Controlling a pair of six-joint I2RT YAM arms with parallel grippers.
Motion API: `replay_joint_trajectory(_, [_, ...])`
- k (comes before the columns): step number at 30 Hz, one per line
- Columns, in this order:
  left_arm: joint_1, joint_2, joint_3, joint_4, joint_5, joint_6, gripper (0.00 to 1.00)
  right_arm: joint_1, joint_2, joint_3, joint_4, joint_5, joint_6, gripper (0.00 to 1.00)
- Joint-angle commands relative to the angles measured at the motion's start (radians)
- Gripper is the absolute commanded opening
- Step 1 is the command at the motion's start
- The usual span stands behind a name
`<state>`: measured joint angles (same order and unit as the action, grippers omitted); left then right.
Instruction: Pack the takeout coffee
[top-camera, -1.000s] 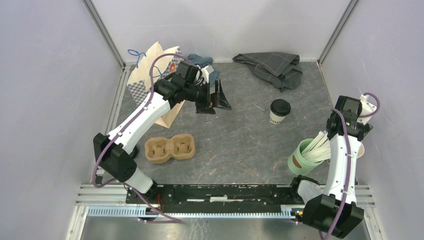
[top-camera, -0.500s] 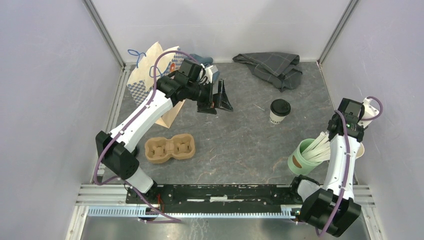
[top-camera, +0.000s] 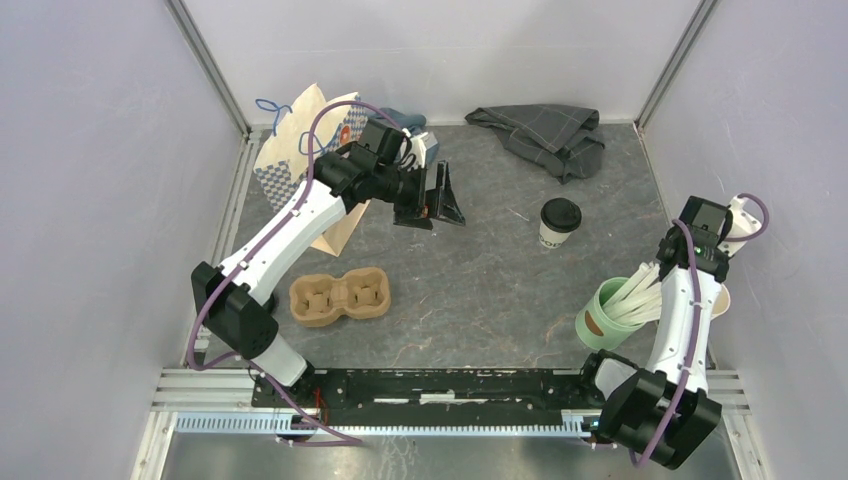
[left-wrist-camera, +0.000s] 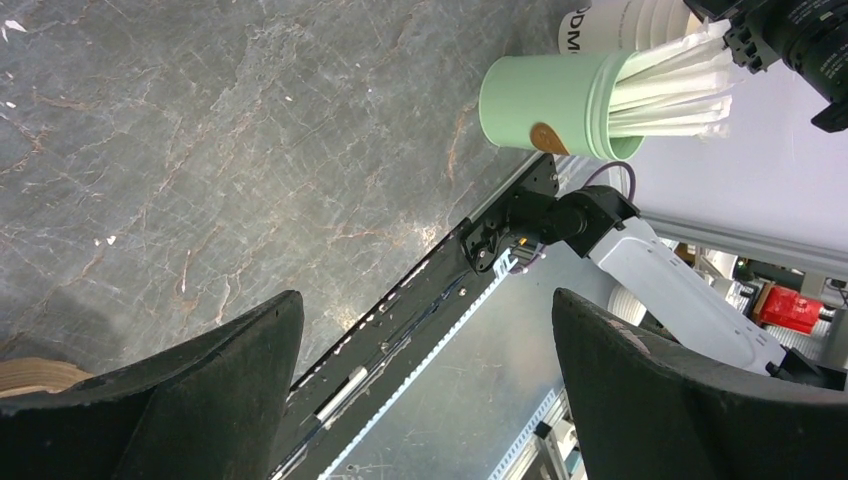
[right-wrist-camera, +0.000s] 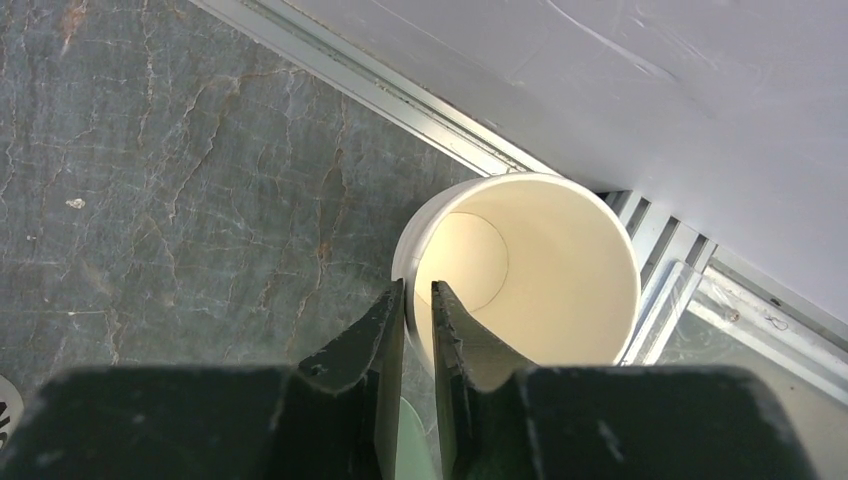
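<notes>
The takeout coffee (top-camera: 559, 222), a small white cup with a black lid, stands upright on the table right of centre, apart from both grippers. My left gripper (top-camera: 437, 196) is open and empty, held over the table to the left of the coffee; in the left wrist view (left-wrist-camera: 425, 300) its jaws stand wide apart with nothing between them. My right gripper (right-wrist-camera: 417, 285) has its jaws almost together around the rim of a lidless white cup (right-wrist-camera: 530, 270) at the right wall.
A mint-green cup (top-camera: 610, 314) of white sticks stands at the front right, the lidless cup (top-camera: 723, 298) beside it. A brown two-cup carrier (top-camera: 340, 297) lies front left. A paper bag (top-camera: 298, 150) stands back left, a grey cloth (top-camera: 545, 130) at the back.
My left gripper has shifted slightly right towards the coffee. My right wrist has shifted slightly right towards the wall. The coffee has not moved.
</notes>
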<state>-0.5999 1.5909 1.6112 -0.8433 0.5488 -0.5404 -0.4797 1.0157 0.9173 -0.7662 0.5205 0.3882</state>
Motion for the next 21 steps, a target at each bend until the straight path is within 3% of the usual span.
replay_joint_trajectory(1, [-0.008,-0.010,0.043,-0.010,-0.012,0.055,1.00,-0.012,0.004,-0.012,0.040,-0.003,0.009,0.21])
replay_joint_trajectory(8, [-0.011,-0.015,0.043,-0.012,-0.018,0.059,1.00,-0.020,0.009,-0.028,0.051,-0.018,0.006,0.19])
replay_joint_trajectory(11, [-0.012,-0.017,0.043,-0.013,-0.017,0.060,1.00,-0.020,0.007,-0.015,0.044,-0.032,0.001,0.00])
replay_joint_trajectory(21, [-0.014,-0.017,0.041,-0.012,-0.015,0.059,0.99,0.022,-0.051,0.166,-0.130,-0.059,-0.001,0.00])
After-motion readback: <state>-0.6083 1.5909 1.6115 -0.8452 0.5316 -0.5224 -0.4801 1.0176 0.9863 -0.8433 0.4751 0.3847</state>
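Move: The top paper cup of the stack is at the right hand's fingertips: its wall stands between the parted fingers, its middle about 4 cm back, 3 cm to the right and 4 cm below. The green straw cup is some 11 cm left and 6 cm back, and the lidded coffee about 22 cm left and 11 cm ahead, both lower. From the left hand the top paper cup is roughly 48 cm right, 13 cm back and 13 cm down. The top paper cup's rim is pinched on its forward-left side by the right hand, one finger inside and one outside. The hand first sinks about 1 cm with the fingers slightly open, shuts them on the wall, then turns upward and rises about 2 cm, drifting some 1 cm left, with hardly any wrist turn. ##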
